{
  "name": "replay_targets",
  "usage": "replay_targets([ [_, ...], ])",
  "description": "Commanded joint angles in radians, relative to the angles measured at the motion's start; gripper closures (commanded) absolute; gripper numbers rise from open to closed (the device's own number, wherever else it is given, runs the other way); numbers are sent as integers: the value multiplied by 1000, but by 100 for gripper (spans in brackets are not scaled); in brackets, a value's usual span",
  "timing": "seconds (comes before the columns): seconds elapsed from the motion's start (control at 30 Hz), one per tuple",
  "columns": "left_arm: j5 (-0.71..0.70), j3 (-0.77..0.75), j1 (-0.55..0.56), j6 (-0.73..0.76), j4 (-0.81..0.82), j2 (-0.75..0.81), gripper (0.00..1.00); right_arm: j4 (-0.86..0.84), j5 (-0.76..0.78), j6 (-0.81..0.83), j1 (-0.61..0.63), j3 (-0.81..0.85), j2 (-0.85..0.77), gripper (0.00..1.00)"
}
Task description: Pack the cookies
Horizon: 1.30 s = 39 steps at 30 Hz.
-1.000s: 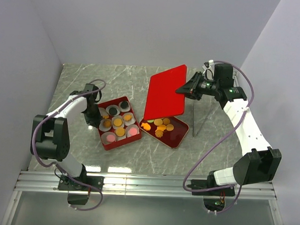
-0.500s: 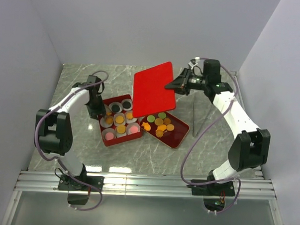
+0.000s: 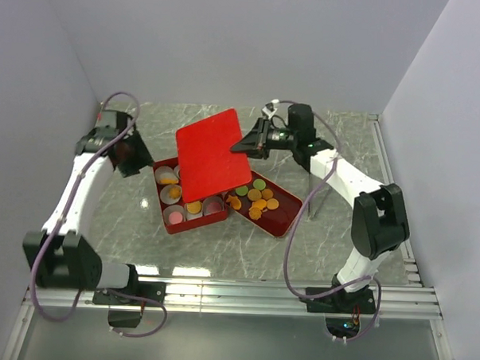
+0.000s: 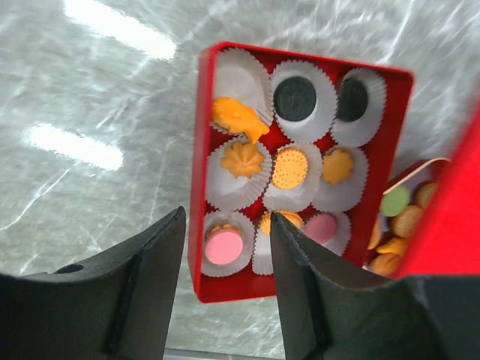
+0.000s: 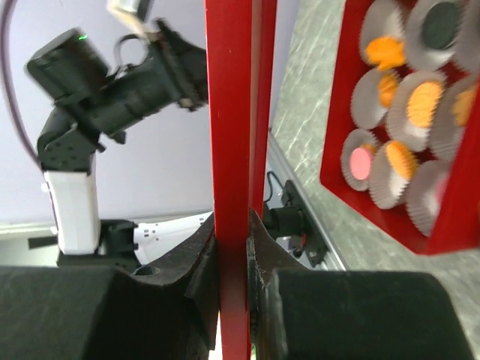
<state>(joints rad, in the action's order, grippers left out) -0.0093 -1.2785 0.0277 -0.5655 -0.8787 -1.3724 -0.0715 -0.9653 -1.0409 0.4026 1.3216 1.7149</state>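
Note:
Cookies (image 4: 289, 168) lie in white paper cups inside a red box (image 4: 199, 150); more loose cookies (image 3: 259, 201) lie in a red tray (image 3: 291, 214) to its right. My left gripper (image 3: 132, 154) hangs open and empty, above and left of the box (image 3: 192, 226); in the left wrist view its fingers (image 4: 150, 285) frame the box's near corner. My right gripper (image 3: 243, 143) is shut on the edge of a flat red lid (image 3: 212, 151), which is held tilted over the box's back half. The lid's edge (image 5: 232, 135) shows upright between the right fingers (image 5: 202, 270).
A thin dark tool (image 3: 314, 195) lies on the marble table to the right of the tray. Walls close in on the left, back and right. A metal rail (image 3: 235, 295) runs along the near edge.
My left gripper opened and drew back up and to the left, away from the box. My right gripper carried the lid leftward from above the tray to over the box.

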Motion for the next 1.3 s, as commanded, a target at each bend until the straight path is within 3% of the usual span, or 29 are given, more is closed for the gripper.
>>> replay_targets([
  [0.0, 107, 74, -54, -13, 59, 127, 45, -252, 11, -125, 56, -35, 47, 100],
  [0.17, 195, 240, -69, -54, 148, 245, 45, -260, 28, -119, 128, 21, 141, 100],
  [0.43, 298, 465, -72, -146, 308, 309, 46, -287, 37, -128, 168, 42, 238, 100],
  [0.7, 304, 513, -72, -137, 354, 292, 47, -324, 37, -127, 193, 57, 301, 100],
  [0.97, 284, 490, -72, -116, 342, 300, 45, -496, 13, -205, 203, 64, 362, 100],
  [1.27, 290, 534, -77, -119, 382, 236, 43, -420, 48, -136, 211, 87, 400, 100],
])
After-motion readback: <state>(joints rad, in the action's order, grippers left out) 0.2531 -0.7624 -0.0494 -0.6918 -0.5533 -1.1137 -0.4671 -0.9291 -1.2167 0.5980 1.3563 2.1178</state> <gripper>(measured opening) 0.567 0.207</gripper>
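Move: About 15 cm to the left of the right hand, 1 cm ahead and some 23 cm below it, sits the open box of cookies that the held lid is meant for; the dark red tray lies about 12 cm to this hand's right, 1 cm back and 26 cm down. From the left hand, the box's middle is about 9 cm right, 2 cm ahead and 14 cm down, its near-left pink cookie roughly 3 cm right and 8 cm back, 15 cm down. Carrying the lid still pinched by its right edge, the right hand sweeps about 10 cm left and 11 cm down over the box, fast at first, then easing, with a slight tilt. The empty left hand lifts briefly, draws back about 5 cm and sinks some 7 cm, edging right and rolling its left side down, to bring its open fingers to the lid's left edge at the near-left part of the box. ##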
